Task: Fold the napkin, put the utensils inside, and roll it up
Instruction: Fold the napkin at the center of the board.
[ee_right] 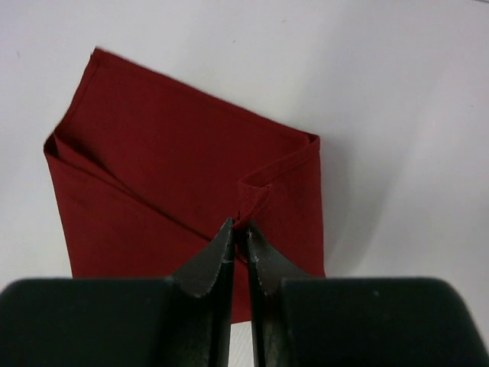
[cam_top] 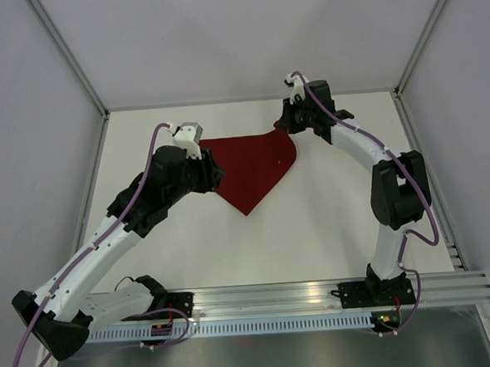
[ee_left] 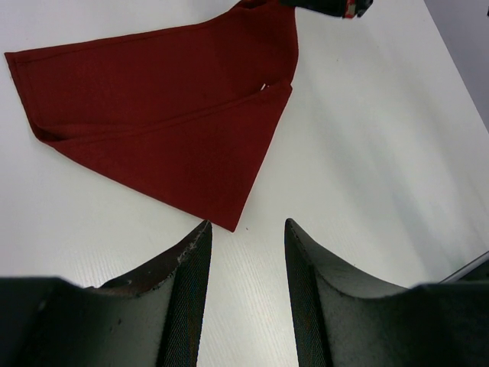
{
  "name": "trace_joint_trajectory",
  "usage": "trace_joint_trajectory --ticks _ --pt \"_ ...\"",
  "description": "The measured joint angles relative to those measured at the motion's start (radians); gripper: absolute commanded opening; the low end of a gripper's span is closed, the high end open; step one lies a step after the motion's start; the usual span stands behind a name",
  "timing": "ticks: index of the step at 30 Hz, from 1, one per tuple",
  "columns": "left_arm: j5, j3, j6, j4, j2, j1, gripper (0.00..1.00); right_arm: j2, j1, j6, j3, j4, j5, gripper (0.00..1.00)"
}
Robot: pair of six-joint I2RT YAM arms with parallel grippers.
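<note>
The dark red napkin (cam_top: 257, 170) lies partly folded on the white table at the back centre, one point toward the front. My right gripper (cam_top: 283, 124) is at its far right corner. In the right wrist view that gripper (ee_right: 238, 227) is shut on a raised, pinched fold of the napkin (ee_right: 176, 168). My left gripper (cam_top: 215, 175) is over the napkin's left side. In the left wrist view it (ee_left: 246, 225) stands open with bare table between its fingers, a point of the napkin (ee_left: 168, 115) just ahead of the left finger. The utensils are out of view.
White walls with metal frame posts (cam_top: 71, 53) enclose the table on three sides. A metal rail (cam_top: 318, 295) carrying both arm bases runs along the near edge. The right arm's tip (ee_left: 328, 6) shows at the top of the left wrist view.
</note>
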Motion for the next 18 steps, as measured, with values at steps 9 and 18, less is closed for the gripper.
trace_joint_trajectory --ticks 9,18 --pt "0.003 -0.019 -0.011 0.002 -0.037 0.0 0.48 -0.036 0.254 -0.197 -0.107 -0.075 0.165 0.14" --pt "0.005 -0.033 -0.018 0.002 -0.049 0.0 0.48 -0.04 0.399 -0.286 -0.167 -0.095 0.249 0.13"
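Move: My right hand holds the napkin's far right corner some 14 cm above the board. The folded napkin's near point, towards which I take this corner, lies about 22 cm back and 16 cm to the left. The fork tines peek out about 4 cm back and 2 cm to the left; the napkin's far left corner is roughly 37 cm to the left and 6 cm ahead. From my left hand, the near point is about 5 cm ahead, 8 cm to the right and 25 cm below. Keeping the cloth corner pinched in my right fingers, I sweep it back and to the left, some 16 cm across the napkin, sinking about 7 cm and slowing as I approach its near point. My wrist swings roughly 30 degrees on the way, turning counter-clockwise and rolling its left side down; I don't let go. ##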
